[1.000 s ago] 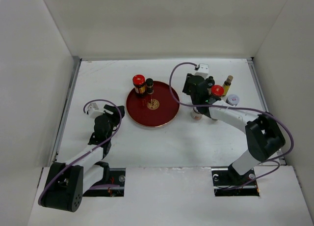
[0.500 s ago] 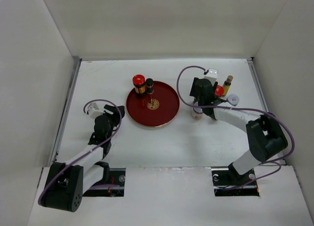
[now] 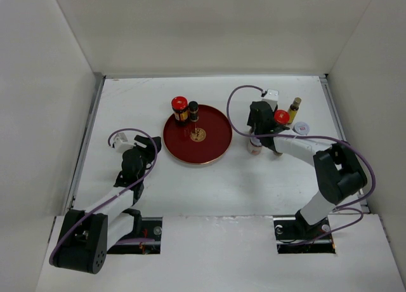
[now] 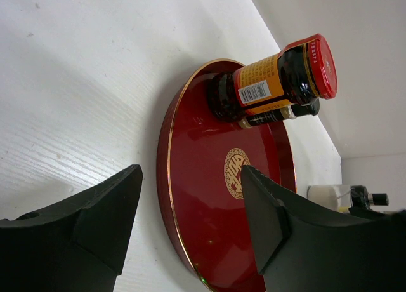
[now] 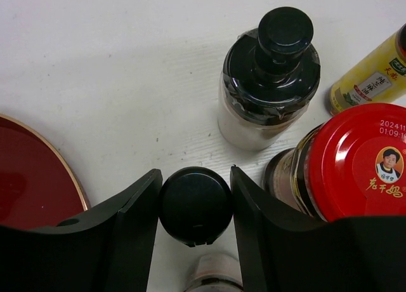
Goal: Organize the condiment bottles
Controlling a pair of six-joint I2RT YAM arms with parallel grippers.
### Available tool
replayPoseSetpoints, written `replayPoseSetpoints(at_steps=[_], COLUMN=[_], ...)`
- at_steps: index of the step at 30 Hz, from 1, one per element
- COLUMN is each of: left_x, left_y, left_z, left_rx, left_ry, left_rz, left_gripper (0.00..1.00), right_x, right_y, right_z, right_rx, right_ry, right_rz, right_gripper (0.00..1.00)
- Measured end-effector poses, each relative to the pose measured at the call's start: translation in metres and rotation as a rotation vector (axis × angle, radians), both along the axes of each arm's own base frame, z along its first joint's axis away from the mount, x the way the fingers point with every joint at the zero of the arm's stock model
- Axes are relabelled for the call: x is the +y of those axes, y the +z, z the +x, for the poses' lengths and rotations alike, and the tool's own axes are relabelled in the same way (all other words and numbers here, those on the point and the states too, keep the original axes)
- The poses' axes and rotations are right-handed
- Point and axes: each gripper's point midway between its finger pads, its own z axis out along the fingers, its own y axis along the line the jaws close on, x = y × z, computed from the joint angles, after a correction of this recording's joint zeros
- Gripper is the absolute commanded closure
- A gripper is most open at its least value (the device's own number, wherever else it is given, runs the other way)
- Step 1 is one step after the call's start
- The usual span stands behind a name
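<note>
My right gripper is shut on a small black-capped bottle, one finger against each side of its cap. This happens right of the red tray, where the gripper points down. Around it stand a black-topped clear jar, a red-lidded jar, a slim yellowish bottle and a pale jar. On the tray stand a red-lidded brown jar and a dark bottle. My left gripper is open and empty, facing the tray's left rim.
A white-lidded jar stands at the right end of the bottle group. White walls enclose the table on three sides. The right arm's cable loops above the tray's right edge. The left gripper rests left of the tray.
The right wrist shifted right over the bottle group, then settled slightly lower, and its fingers now sit against the black cap. The left arm and the tray's bottles have not moved.
</note>
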Motion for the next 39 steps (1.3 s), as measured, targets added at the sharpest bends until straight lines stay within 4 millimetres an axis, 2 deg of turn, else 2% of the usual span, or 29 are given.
replayPoseSetpoints(at_steps=[4,7,9,12,14,17,19,22,25,28,35,39], left_x=[-0.001,-0.001,-0.001,-0.001,-0.001,-0.001,-0.001,-0.001,-0.001,0.000,0.001,0.001], left_y=[-0.001,-0.003,-0.003,-0.003,-0.003,-0.002,-0.002,-0.002,-0.002,-0.002,-0.002,-0.002], left_z=[0.000,0.000,0.000,0.000,0.000,0.000,0.000,0.000,0.000,0.000,0.001,0.001], left_rx=[0.003,0.009,0.011,0.010,0.008,0.004,0.004,0.004,0.004,0.005,0.005,0.005], left_ry=[-0.003,-0.003,-0.004,-0.004,-0.003,-0.002,-0.002,-0.002,-0.002,-0.001,0.004,0.003], left_rz=[0.001,0.002,0.002,0.002,0.001,0.001,0.001,0.000,0.000,0.000,0.000,0.000], left_gripper=[0.38,0.38,0.38,0.38,0.38,0.38,0.38,0.38,0.38,0.38,0.38,0.38], right_x=[0.003,0.018,0.038,0.080,0.107,0.141,0.158,0.173,0.181,0.189,0.200,0.205], right_y=[0.008,0.030,0.051,0.083,0.092,0.085,0.071,0.044,0.029,0.024,0.011,0.010], right_z=[0.001,0.009,0.017,0.035,0.046,0.057,0.065,0.073,0.078,0.084,0.085,0.086], right_rx=[-0.019,-0.070,-0.118,-0.196,-0.224,-0.221,-0.197,-0.142,-0.102,-0.092,-0.064,-0.065], right_ry=[0.012,0.045,0.080,0.147,0.188,0.244,0.275,0.307,0.322,0.330,0.338,0.338], right_rz=[-0.006,0.000,0.014,0.050,0.070,0.083,0.082,0.072,0.067,0.074,0.083,0.094], right_gripper=[0.60,0.60,0.60,0.59,0.59,0.59,0.59,0.59,0.59,0.58,0.54,0.40])
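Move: The small black-capped bottle is already pinched in the right hand; its free spot on the tray lies about 9 cm ahead and 20 cm left, some 7 cm below. The first small bottle stands about 5 cm left of that spot, and the red-lidded jar on the tray about 10 cm left of it. Close to the hand, the black-topped bottle is 8 cm ahead and 6 cm right, the white-lidded jar 7 cm back and 1 cm right. From the left hand the spot is roughly 16 cm ahead and 20 cm right. The small black-capped bottle, still pinched by its cap, goes with the right hand to the left and somewhat forward, about 20 cm across, in an arc that climbs some 9 cm to clear the tray rim. It then comes down nearly as far beside the first small bottle, slowing near the end; the wrist swings some 20 degrees counter-clockwise and the fingers keep their hold. ##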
